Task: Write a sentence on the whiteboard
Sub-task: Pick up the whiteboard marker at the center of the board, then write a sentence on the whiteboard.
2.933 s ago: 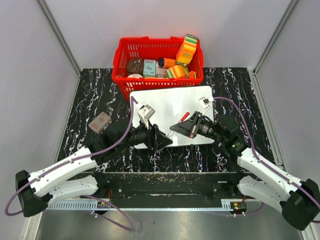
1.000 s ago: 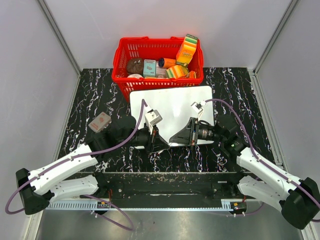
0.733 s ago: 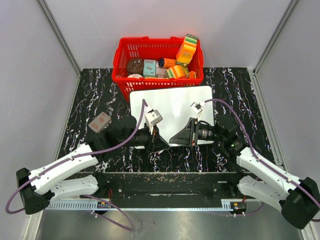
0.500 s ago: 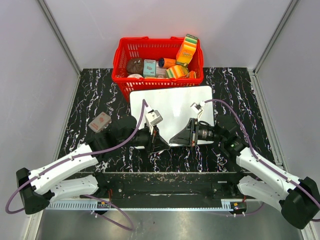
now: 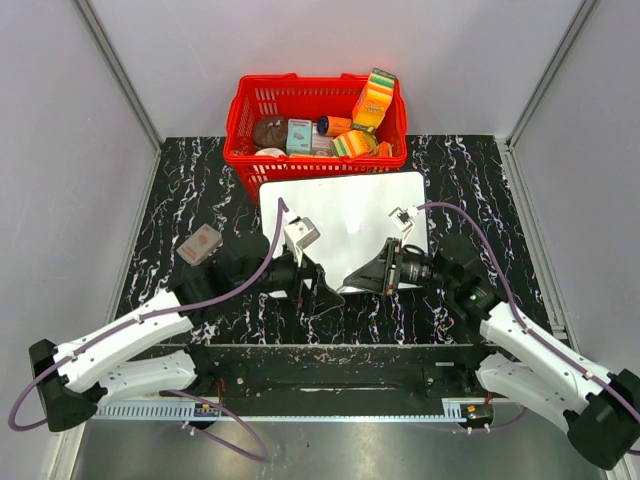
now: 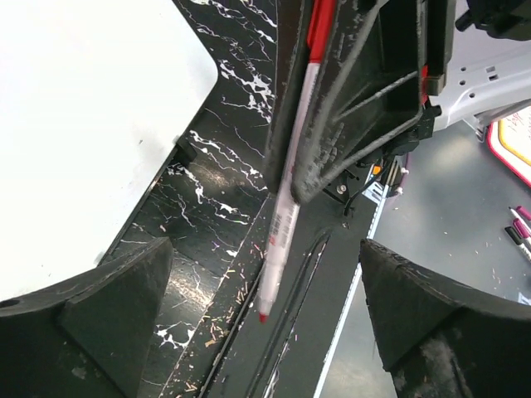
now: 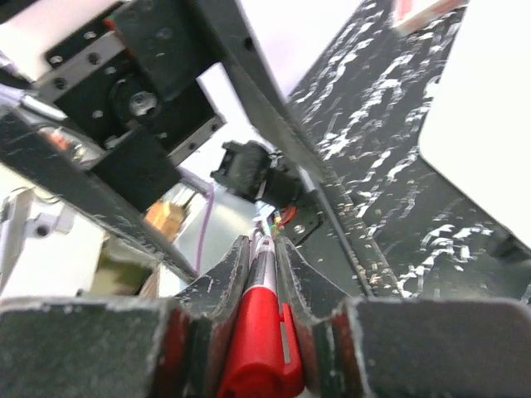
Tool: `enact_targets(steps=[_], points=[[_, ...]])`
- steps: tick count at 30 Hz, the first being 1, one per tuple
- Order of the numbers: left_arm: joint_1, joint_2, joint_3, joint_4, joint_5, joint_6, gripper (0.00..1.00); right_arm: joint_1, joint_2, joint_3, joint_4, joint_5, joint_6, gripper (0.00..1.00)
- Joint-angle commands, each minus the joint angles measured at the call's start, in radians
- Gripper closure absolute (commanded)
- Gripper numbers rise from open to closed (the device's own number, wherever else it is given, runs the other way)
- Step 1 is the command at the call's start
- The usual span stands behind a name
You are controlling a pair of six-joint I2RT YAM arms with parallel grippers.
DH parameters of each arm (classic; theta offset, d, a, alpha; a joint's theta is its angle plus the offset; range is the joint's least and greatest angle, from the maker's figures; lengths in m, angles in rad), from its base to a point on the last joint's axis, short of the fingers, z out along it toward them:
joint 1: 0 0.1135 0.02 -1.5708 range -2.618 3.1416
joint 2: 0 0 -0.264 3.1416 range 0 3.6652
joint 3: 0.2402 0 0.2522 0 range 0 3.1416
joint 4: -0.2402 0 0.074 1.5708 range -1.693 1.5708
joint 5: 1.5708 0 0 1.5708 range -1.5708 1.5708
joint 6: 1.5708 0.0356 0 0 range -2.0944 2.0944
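The whiteboard lies flat in front of the basket, and what shows of it is blank white; the sentence is not in view. The two grippers meet tip to tip over the black table just off the board's near edge. My right gripper is shut on a marker, red cap nearest the camera. In the left wrist view its white barrel hangs out of the right fingers and ends in a red tip. My left gripper stands wide open around the barrel without touching it. The board's corner lies left of it.
A red basket holding several packages stands behind the board. A small grey-pink block lies on the table to the left. The table's near edge and metal rail run close below the grippers. Spare markers lie off the table.
My left gripper has gone from partly open to wide open, letting go of the marker. The right gripper keeps its hold. Both arms have shifted slightly toward the near edge.
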Motion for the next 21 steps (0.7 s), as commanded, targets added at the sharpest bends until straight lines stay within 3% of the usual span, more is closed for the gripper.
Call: enact_targets(steps=[1, 8, 16, 21], points=[[0.020, -0.036, -0.022, 0.033, -0.058, -0.018, 0.01, 0.006, -0.060, 0.046, -0.206, 0.229, -0.116, 1.00], [0.127, 0.023, -0.111, 0.131, 0.015, -0.055, 0.01, 0.006, -0.128, 0.048, -0.386, 0.445, -0.191, 1.00], [0.386, 0.005, -0.281, 0.293, 0.138, -0.141, 0.01, 0.006, -0.143, 0.048, -0.421, 0.517, -0.220, 1.00], [0.618, -0.084, -0.416, 0.453, 0.285, -0.224, 0.01, 0.006, -0.160, 0.045, -0.431, 0.568, -0.219, 1.00]])
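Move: The marker is already in the right fingers, tip leftward; from that hand the whiteboard's middle lies some 19 cm ahead, about level sideways and 20 cm below. The red basket sits roughly 25 cm beyond the board's middle and 5 cm left of it; the small box is about 35 cm left of the right hand and 19 cm ahead. From the open left hand the marker's middle is about 6 cm right and 1 cm ahead. Right hand carries the marker 10 cm down and forward-right towards the whiteboard, turning clockwise; open left withdraws forward, down, left. ##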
